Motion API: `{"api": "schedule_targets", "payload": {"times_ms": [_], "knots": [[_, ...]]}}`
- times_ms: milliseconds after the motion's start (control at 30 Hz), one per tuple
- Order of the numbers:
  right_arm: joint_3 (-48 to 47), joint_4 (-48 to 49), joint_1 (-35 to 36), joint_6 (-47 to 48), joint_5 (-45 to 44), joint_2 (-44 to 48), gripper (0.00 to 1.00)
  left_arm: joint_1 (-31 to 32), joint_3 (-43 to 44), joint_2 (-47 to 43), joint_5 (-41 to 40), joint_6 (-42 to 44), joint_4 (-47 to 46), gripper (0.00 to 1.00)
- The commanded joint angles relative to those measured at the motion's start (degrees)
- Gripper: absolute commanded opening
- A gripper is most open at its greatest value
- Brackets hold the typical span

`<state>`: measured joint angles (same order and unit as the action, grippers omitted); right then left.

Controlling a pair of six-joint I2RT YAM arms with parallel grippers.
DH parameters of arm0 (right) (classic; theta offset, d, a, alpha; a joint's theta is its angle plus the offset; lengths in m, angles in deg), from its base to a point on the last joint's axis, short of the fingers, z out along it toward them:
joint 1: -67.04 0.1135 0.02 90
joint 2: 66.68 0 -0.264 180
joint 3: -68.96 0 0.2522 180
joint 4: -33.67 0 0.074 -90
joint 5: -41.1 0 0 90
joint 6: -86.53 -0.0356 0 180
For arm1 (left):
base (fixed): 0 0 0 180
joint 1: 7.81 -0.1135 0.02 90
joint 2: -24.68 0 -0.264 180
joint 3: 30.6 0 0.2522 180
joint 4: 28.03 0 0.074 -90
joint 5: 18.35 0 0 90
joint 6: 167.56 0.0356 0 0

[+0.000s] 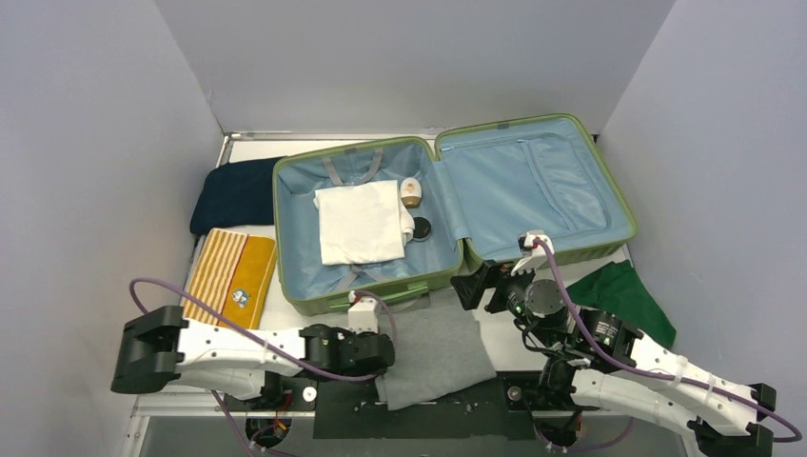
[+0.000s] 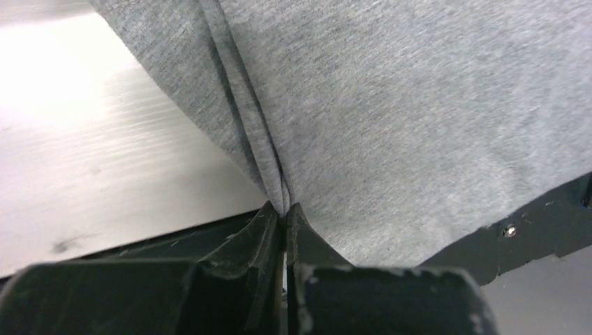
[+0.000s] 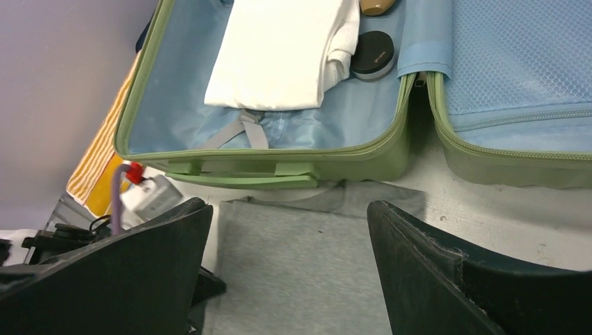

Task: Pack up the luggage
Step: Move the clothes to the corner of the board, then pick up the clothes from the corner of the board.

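Note:
The light-green luggage (image 1: 390,300) lies open at the back of the table, its blue-lined left half (image 3: 174,98) holding a folded white cloth (image 1: 358,222), a small tan bottle (image 1: 410,191) and a black round tin (image 1: 421,228). A folded grey cloth (image 1: 436,348) lies in front of the luggage at the near edge. My left gripper (image 2: 285,208) is shut on the grey cloth (image 2: 419,125), pinching a fold at its near left edge. My right gripper (image 3: 290,230) hangs open above the grey cloth (image 3: 300,272), nothing between its fingers.
Left of the luggage lie a dark navy garment (image 1: 231,193) and a yellow and orange striped towel (image 1: 228,276). A dark green cloth (image 1: 626,297) lies at the right, beside my right arm. Grey walls close in on both sides.

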<state>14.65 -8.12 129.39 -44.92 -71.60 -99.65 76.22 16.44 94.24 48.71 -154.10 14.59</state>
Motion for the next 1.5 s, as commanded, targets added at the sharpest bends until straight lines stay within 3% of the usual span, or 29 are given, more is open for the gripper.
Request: {"api": "schedule_targets", "payload": {"times_ms": [0, 167, 300, 633, 967, 1167, 1400, 1467], "knots": [[1.0, -0.8, 0.2, -1.3, -0.6, -1.2, 0.84, 0.2, -4.4, -9.9, -3.2, -5.5, 14.7, 0.0], [3.6, -5.0, 0.1, -7.2, 0.4, -4.1, 0.84, 0.2, -9.6, -16.3, -2.3, -9.8, 16.0, 0.0], [7.3, -6.2, -0.3, -12.1, 4.2, -8.6, 0.85, 0.2, -9.3, -15.3, -3.1, -9.6, 17.1, 0.0], [18.4, 8.0, -7.7, -13.6, 19.7, -16.7, 0.84, 0.2, -6.3, -11.1, -4.4, -7.3, 18.3, 0.0], [22.1, 18.1, -8.1, -13.1, 29.6, -27.0, 0.74, 0.1, -9.0, -12.5, -3.9, -7.4, 15.9, 0.0], [25.1, 20.8, -6.8, -15.0, 32.0, -32.2, 0.59, 0.1, -9.2, -12.5, -4.0, -6.8, 15.2, 0.0], [27.3, 22.2, -5.5, -16.4, 32.5, -33.3, 0.3, 0.1, -7.0, -11.2, -4.3, -5.4, 15.8, 0.0], [27.3, 20.4, -5.6, -16.4, 31.4, -31.1, 0.25, 0.1, -5.5, -11.2, -4.6, -5.2, 17.0, 0.13]]}}
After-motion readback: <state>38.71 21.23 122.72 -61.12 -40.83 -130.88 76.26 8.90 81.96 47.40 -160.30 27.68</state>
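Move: The left hand has a near-left part of the grey clothes pinched, their middle about 10 cm to its right and 4 cm ahead; the black board's left corner lies some 15 cm to its left, about level, and the suitcase handle roughly 15 cm straight ahead. For the open right hand, the clothes' middle is about 6 cm back, 7 cm left and 22 cm below, the handle 6 cm ahead and 17 cm left, and the black jar 24 cm ahead and 9 cm left. The left hand, fingers still shut on the grey clothes, quickly drags them about 7 cm left towards the board's corner, sinking slightly, then holds there. Meanwhile the right hand drops some 21 cm onto their right-hand side while easing back about 5 cm, its fingers tipping down nearly 40 degrees, then shifts left near the table and closes to pinch the fabric. ##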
